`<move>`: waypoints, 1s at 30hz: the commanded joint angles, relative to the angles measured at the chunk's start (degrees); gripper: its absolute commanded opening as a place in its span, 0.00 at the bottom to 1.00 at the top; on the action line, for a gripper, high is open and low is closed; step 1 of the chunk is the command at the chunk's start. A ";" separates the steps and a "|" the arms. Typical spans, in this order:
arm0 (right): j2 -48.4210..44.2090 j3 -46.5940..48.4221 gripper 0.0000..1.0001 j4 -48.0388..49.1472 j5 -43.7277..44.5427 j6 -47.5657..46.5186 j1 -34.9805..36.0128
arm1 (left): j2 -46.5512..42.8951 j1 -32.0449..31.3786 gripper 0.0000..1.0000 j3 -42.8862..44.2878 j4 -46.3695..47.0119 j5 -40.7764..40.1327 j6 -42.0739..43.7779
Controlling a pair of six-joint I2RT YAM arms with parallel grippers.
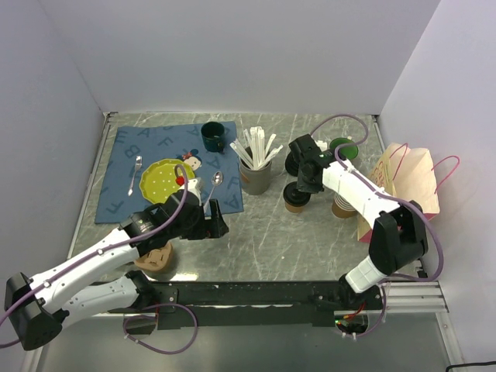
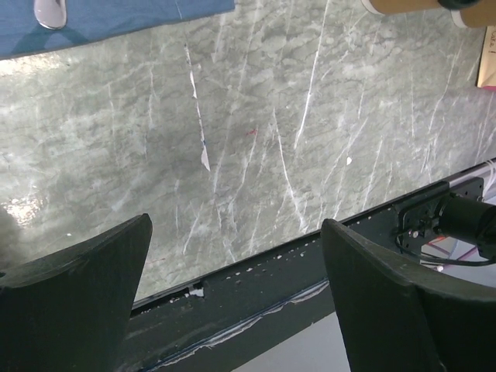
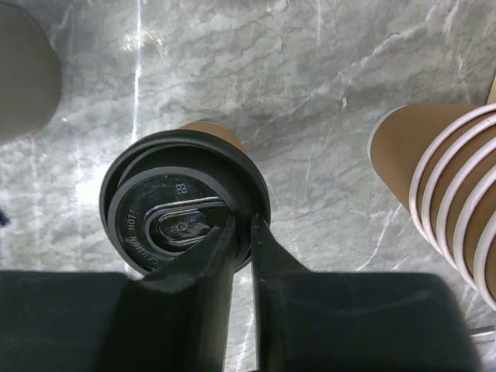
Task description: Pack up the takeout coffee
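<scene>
The takeout coffee (image 1: 295, 198), a tan paper cup with a black lid, stands mid-table right of centre. In the right wrist view it (image 3: 186, 203) is seen from above. My right gripper (image 3: 242, 221) is shut over the lid's right part, both fingertips together inside the rim; it also shows in the top view (image 1: 307, 183). My left gripper (image 1: 219, 227) is open and empty, low over bare marble near the front edge, its fingers (image 2: 93, 263) wide apart in the left wrist view.
A stack of lidless tan cups (image 1: 343, 203) stands right of the coffee, also in the right wrist view (image 3: 446, 194). A tan paper bag (image 1: 407, 182) lies at the right. A grey holder of stirrers (image 1: 256, 177), a blue placemat (image 1: 132, 167) with a yellow plate (image 1: 164, 180), and a green mug (image 1: 213, 136) are nearby.
</scene>
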 commanded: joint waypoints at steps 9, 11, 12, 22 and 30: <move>-6.89 11.14 0.46 -9.81 0.37 1.52 -0.32 | -1.05 0.02 0.97 5.71 -1.28 -2.21 0.08; -7.43 15.01 0.47 -12.63 2.90 0.99 -0.32 | -0.96 0.02 0.97 6.42 -1.19 -2.12 0.08; -8.21 16.33 0.47 -14.12 4.40 0.03 -0.32 | -0.70 0.02 0.97 7.20 -1.19 -1.68 0.17; -12.88 29.78 0.53 -22.57 14.88 -13.95 -14.71 | -1.49 0.02 0.97 10.46 -2.15 0.34 0.17; -12.00 34.44 0.58 -26.00 3.11 -21.33 -30.63 | -1.84 0.02 0.97 9.50 -2.33 1.83 -2.81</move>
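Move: About 3 cm to the left of the right fingers stands the lidded coffee cup, its middle some 6 cm lower. The paper bag is roughly 25 cm to the right hand's right, level with it in reach, its middle near hand height; the stack of cups stands between, 11 cm right and 1 cm back, and the green mug 10 cm ahead and 10 cm right. From the left hand the bag lies some 48 cm right and 12 cm ahead. Letting go of the cup's lid, the right fingers open to over half while the hand climbs nearly straight up, then swings right past the stack of cups towards the paper bag's mouth, ending some 22 cm higher and 18 cm to the right. On the way the fingers tip outward and the wrist turns clockwise, each roughly 20 degrees. The left hand, still wide open, rises about 6 cm. ##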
